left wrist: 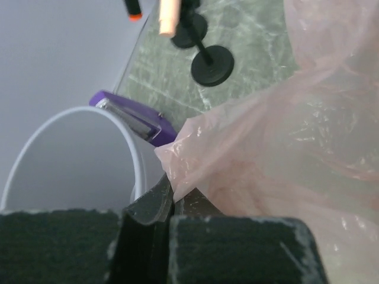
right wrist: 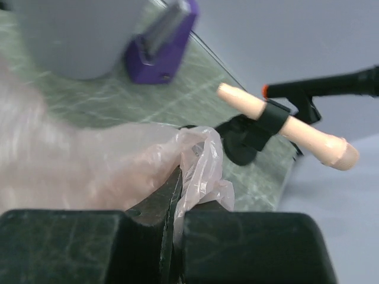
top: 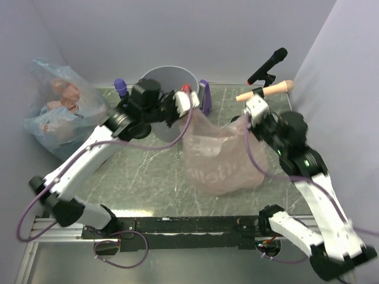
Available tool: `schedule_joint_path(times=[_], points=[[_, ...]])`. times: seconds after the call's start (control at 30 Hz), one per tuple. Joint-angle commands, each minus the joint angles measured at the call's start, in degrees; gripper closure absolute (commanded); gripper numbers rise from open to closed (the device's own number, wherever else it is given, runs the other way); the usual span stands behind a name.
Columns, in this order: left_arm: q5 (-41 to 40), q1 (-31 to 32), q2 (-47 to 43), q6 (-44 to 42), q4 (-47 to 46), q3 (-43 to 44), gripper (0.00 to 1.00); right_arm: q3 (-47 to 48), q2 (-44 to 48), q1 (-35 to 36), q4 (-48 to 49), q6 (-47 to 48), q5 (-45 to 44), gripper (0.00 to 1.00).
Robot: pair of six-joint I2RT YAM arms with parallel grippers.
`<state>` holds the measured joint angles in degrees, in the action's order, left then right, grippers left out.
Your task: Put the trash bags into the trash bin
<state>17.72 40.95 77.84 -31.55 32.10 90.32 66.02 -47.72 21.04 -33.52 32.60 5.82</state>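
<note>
A pale pink trash bag (top: 220,157) hangs stretched between both grippers, just right of the grey trash bin (top: 169,76). My left gripper (top: 188,102) is shut on the bag's left top corner (left wrist: 177,171), close to the bin's rim (left wrist: 133,148). My right gripper (top: 253,108) is shut on the bag's right top corner (right wrist: 201,160). The bin's grey wall (right wrist: 77,35) shows in the right wrist view. A second, bluish clear trash bag (top: 56,109) with pinkish contents sits at the far left against the wall.
A small purple box (top: 204,96) stands right of the bin, also in the wrist views (left wrist: 139,118) (right wrist: 160,50). A purple-capped item (top: 121,87) is left of the bin. A black microphone stand (top: 267,65) with a tan handle (top: 266,90) is back right.
</note>
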Motion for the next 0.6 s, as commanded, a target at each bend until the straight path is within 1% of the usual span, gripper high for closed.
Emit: schedule_joint_path(times=[0.0, 0.07, 0.13, 0.17, 0.2, 0.23, 0.3, 0.33, 0.37, 0.4, 0.43, 0.5, 0.53, 0.57], points=[[-7.7, -0.3, 7.6, 9.1, -2.8, 13.1, 0.99, 8.9, -9.6, -2.7, 14.3, -2.8, -10.7, 1.0], [-11.1, -0.3, 10.6, 7.2, -4.7, 19.1, 0.99, 15.7, -13.7, -3.9, 17.8, -2.2, -11.2, 1.0], [-15.3, -0.3, 12.5, 3.8, -9.5, 24.5, 0.99, 21.5, -16.5, -4.1, 22.1, -0.5, -11.5, 1.0], [-17.5, -0.3, 12.7, 1.8, -12.2, 26.3, 0.99, 23.7, -17.6, -4.2, 24.4, 0.5, -11.0, 1.0], [-17.5, -0.3, 12.5, 0.2, -16.0, 27.3, 0.99, 26.1, -18.1, -4.1, 27.3, 1.6, -9.9, 1.0], [-19.2, -0.3, 11.7, -1.6, -19.8, 27.5, 0.99, 27.8, -18.2, -4.1, 29.6, 1.9, -8.8, 1.0], [-20.3, -0.3, 9.8, -4.2, -29.7, 26.2, 0.99, 30.1, -17.3, -4.1, 35.0, 2.9, -6.1, 1.0], [-20.1, -0.1, 8.7, -4.8, -36.3, 25.1, 0.99, 30.7, -16.7, -4.1, 37.9, 3.3, -3.7, 1.0], [-19.7, 0.2, 8.0, -4.6, -43.5, 24.4, 0.99, 30.8, -16.1, -4.0, 41.3, 3.2, -1.6, 1.0], [-19.0, 0.4, 7.3, -3.5, -48.4, 23.9, 0.99, 30.7, -15.4, -4.0, 44.4, 3.3, -0.3, 1.0], [-18.3, 0.8, 6.9, -2.8, -51.3, 23.5, 0.99, 30.5, -14.9, -3.7, 47.5, 4.0, 1.2, 1.0], [-15.3, 2.0, 6.1, -4.3, -54.6, 22.4, 0.99, 30.1, -14.7, -2.8, 50.5, 6.4, 2.6, 1.0], [-14.5, 2.7, 5.7, -5.7, -55.5, 20.9, 0.99, 29.2, -14.4, -2.4, 50.8, 7.4, 2.5, 1.0], [-13.3, 3.1, 4.4, -7.7, -56.0, 16.9, 0.99, 27.3, -14.0, -2.2, 50.7, 7.8, 1.9, 1.0]])
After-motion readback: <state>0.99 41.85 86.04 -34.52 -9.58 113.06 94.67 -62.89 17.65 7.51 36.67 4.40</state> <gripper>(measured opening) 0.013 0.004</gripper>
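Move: The pink trash bag hangs between the hands by its corners, its body roughly 13 cm back and 11 cm right of the left hand, some 12 cm lower. The trash bin's middle is about 14 cm ahead of and 8 cm left of the left hand, 24 cm below, and 16 cm ahead, 27 cm left and 22 cm below the right. Behind it to the right, the purple holder stands 21 cm ahead and 5 cm right of the left hand, 30 cm down; the pink microphone is 20 cm ahead, 10 cm right of and 17 cm below the right hand. Keeping their pinch on the pink bag's two corners, both hands first thrust forward some 8 to 10 cm and then whip upward, about 30 cm in all, drawing most of the way back as they climb high over the table and away from the bin. The wrists tip the fingers from slightly downward to steeply upward, by well over 50 degrees, while the hands spread a few centimetres farther apart to stretch the bag between them. ##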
